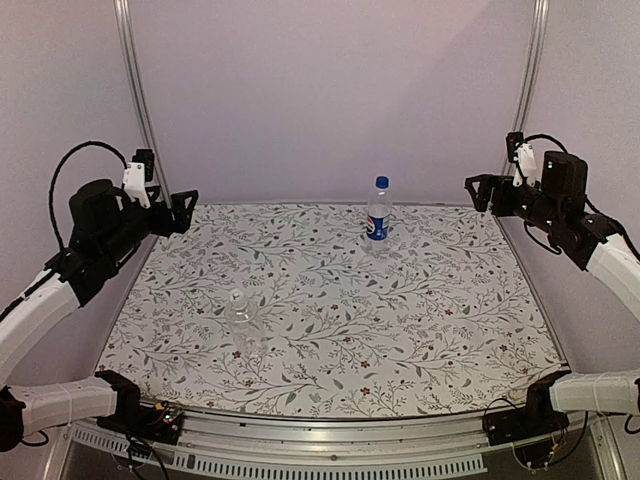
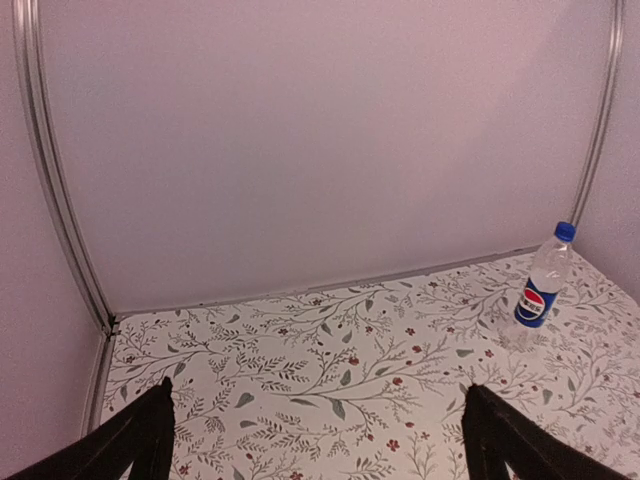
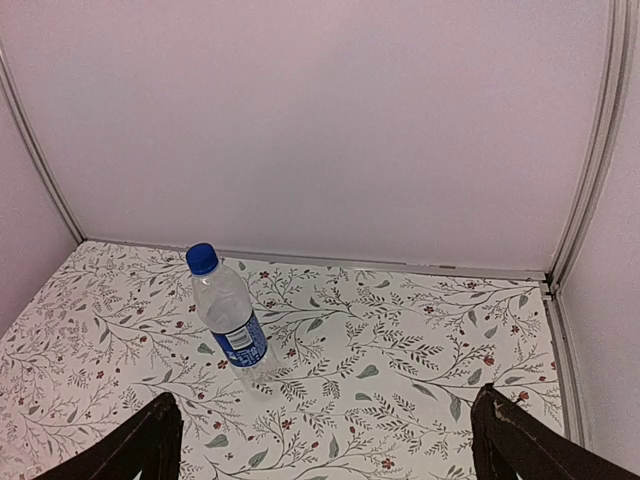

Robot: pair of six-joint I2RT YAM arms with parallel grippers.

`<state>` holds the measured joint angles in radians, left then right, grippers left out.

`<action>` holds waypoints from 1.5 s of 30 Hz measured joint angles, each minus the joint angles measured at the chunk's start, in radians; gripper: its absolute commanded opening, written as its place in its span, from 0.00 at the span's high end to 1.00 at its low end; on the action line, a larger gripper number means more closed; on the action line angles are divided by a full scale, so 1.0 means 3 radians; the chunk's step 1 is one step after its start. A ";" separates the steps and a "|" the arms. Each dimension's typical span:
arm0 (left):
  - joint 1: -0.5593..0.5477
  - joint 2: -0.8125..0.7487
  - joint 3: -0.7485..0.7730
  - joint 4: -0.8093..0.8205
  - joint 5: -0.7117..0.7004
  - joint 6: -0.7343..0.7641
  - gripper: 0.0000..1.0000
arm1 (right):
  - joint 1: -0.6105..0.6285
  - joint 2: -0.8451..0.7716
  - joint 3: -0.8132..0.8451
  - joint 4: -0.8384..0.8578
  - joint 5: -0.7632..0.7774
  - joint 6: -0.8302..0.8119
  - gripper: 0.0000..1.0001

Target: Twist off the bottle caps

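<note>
The Pepsi-labelled bottle (image 1: 378, 214) stands upright at the back middle of the table, its blue cap (image 1: 381, 182) on. It also shows in the left wrist view (image 2: 540, 282) at far right and in the right wrist view (image 3: 229, 320), cap (image 3: 201, 258) on. The plain clear bottle (image 1: 240, 312) stands upright at the left middle; its pale cap (image 1: 237, 295) is hard to make out. My left gripper (image 1: 185, 212) is raised at the back left, open and empty (image 2: 318, 440). My right gripper (image 1: 478, 192) is raised at the back right, open and empty (image 3: 325, 440).
The table is covered with a floral-patterned sheet (image 1: 400, 320). Pale walls with metal frame posts (image 1: 135, 100) close in the back and sides. A metal rail (image 1: 330, 455) with cables runs along the near edge by the arm bases.
</note>
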<state>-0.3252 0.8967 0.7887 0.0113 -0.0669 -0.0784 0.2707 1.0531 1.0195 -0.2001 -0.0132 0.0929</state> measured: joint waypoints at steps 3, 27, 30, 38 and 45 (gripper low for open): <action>0.0000 0.0000 -0.0001 0.0000 0.0000 0.0000 0.00 | 0.0000 0.0000 0.0000 0.0000 0.0000 0.0000 0.01; -0.0921 0.0061 0.0579 -0.1589 0.0235 -0.0104 0.17 | 0.0011 0.0092 0.0121 -0.0456 0.0062 -0.0004 0.01; -0.1249 0.0198 0.0656 -0.1901 0.0235 -0.0198 0.19 | 0.0011 0.0158 0.0125 -0.0488 0.0019 -0.0003 0.01; -0.1623 0.0792 0.0669 -0.2486 0.0267 -0.0481 0.30 | 0.0011 0.0275 0.0123 -0.0518 -0.0120 0.0045 0.01; -0.1623 0.1039 0.0692 -0.2668 0.0287 -0.0575 0.44 | 0.0011 0.0275 0.0112 -0.0519 -0.0179 0.0078 0.01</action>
<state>-0.8120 1.2083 0.9962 -0.7891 0.0193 -0.2508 0.2741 1.1355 1.0531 -0.3557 -0.0669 0.1162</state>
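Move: The clear bottle stands about 12 cm back from my left hand, some 14 cm to its right and about 27 cm below. The blue-capped Pepsi bottle is some 26 cm ahead of that hand and 41 cm to its right, at much the same depth below. From my right hand the clear bottle lies roughly 14 cm back and 46 cm left, the Pepsi bottle about 22 cm ahead and 18 cm left, both some 28 cm down. I swing my left hand back and to the right towards the clear bottle, about 12 cm each way, then sink mostly straight down, some 17 cm in all, onto its top. On the way I tip the fingers down about 50 degrees, turn them clockwise and narrow them to little over half open, one on each side of the cap. My right hand, still wide open, sinks about 5 cm and tips down slightly. ##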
